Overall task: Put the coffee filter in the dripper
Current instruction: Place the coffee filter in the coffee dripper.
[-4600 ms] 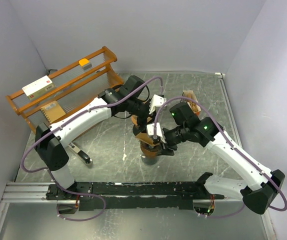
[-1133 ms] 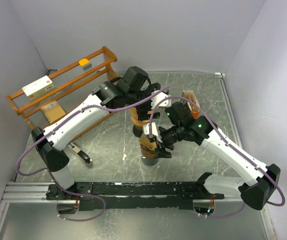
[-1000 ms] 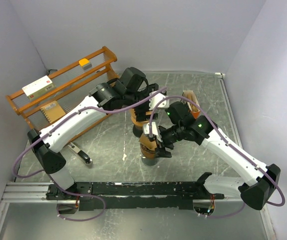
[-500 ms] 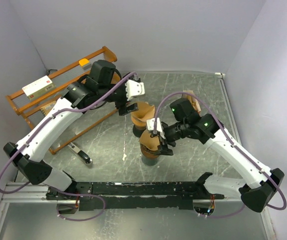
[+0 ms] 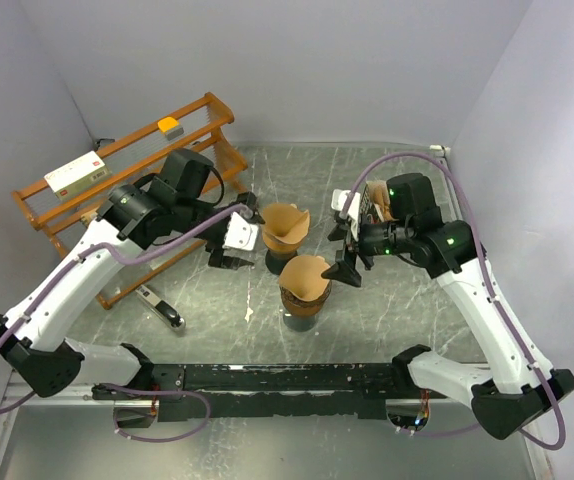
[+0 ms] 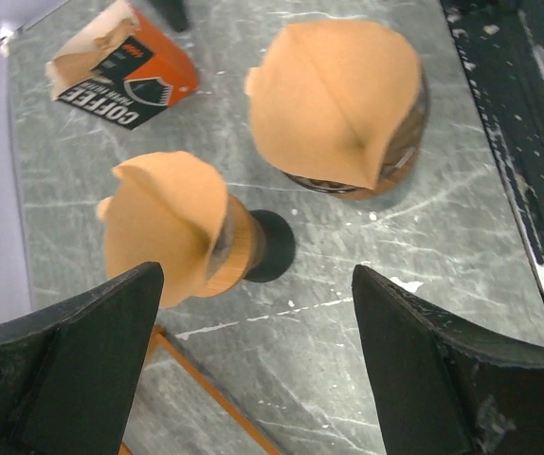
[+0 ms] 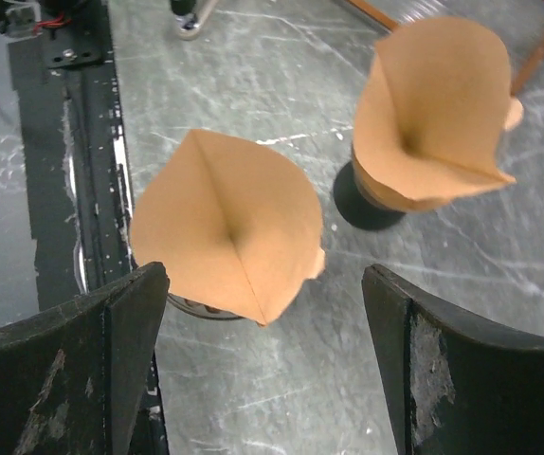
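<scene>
Two brown paper coffee filters stand opened as cones. One filter [image 5: 305, 278] [image 6: 334, 104] [image 7: 225, 223] sits in the dark glass dripper [image 5: 301, 312] nearer the arms. The other filter [image 5: 286, 228] [image 6: 163, 227] [image 7: 433, 114] sits in a wooden dripper on a black base [image 6: 270, 248] just behind it. My left gripper [image 5: 235, 238] [image 6: 262, 379] hangs open to the left of both, holding nothing. To their right is my right gripper [image 5: 339, 252] [image 7: 262, 370], open as well, with nothing between its fingers.
An orange and black coffee filter box [image 6: 120, 71] [image 5: 377, 205] lies at the back right, partly behind my right arm. A wooden rack [image 5: 127, 170] with a white box [image 5: 74, 172] stands at the left. A black-handled tool [image 5: 157, 305] lies near the rack.
Both arms have drawn back from the drippers, the left to the left and the right to the right. The right gripper has opened wider. Both filters stay in their drippers.
</scene>
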`<action>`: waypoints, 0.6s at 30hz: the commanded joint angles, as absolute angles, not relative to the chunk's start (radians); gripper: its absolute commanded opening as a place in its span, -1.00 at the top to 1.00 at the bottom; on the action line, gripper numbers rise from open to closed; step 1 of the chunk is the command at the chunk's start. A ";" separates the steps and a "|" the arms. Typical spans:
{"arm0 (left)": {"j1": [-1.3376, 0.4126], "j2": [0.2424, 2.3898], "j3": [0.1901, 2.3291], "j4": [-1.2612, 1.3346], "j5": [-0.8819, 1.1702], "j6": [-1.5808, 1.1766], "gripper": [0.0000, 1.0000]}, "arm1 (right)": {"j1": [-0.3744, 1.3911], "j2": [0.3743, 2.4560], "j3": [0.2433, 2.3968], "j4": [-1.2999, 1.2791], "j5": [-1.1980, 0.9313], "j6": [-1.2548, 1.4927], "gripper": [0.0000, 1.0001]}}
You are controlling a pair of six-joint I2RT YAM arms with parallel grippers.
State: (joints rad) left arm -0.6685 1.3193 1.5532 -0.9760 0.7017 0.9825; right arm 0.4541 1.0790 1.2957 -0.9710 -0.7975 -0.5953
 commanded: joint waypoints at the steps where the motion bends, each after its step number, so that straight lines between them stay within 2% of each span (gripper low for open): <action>1: -0.681 1.311 1.527 -1.111 0.810 1.205 -0.86 | 0.429 1.076 1.287 -0.974 -0.665 -0.485 -0.69; 7: -0.804 1.372 1.540 -1.135 0.706 1.257 -0.84 | 0.428 1.144 1.290 -0.984 -0.651 -0.440 -0.71; 18: -0.959 1.498 1.566 -1.124 0.636 1.256 -0.74 | 0.456 1.233 1.249 -0.954 -0.587 -0.412 -0.66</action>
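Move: From the left gripper, the coffee filter sitting open in the nearer dripper lies about 11 cm to the right, 5 cm back and some 11 cm below. The second filter, in the farther dripper, stands about 7 cm right of that gripper, 4 cm ahead and 11 cm below. From the right gripper, the nearer filter is roughly 6 cm left, 4 cm back and 8 cm lower; the orange coffee box is about 7 cm right, 12 cm ahead and 20 cm down. Bring the left gripper down and back about 6 cm each way, swinging right as it goes, to the left side of the nearer filter; keep it open, turn it some 20 degrees clockwise and dip its fingertips. Meanwhile sink the open right gripper about 6 cm beside the same filter, easing forward and tilting slightly. ##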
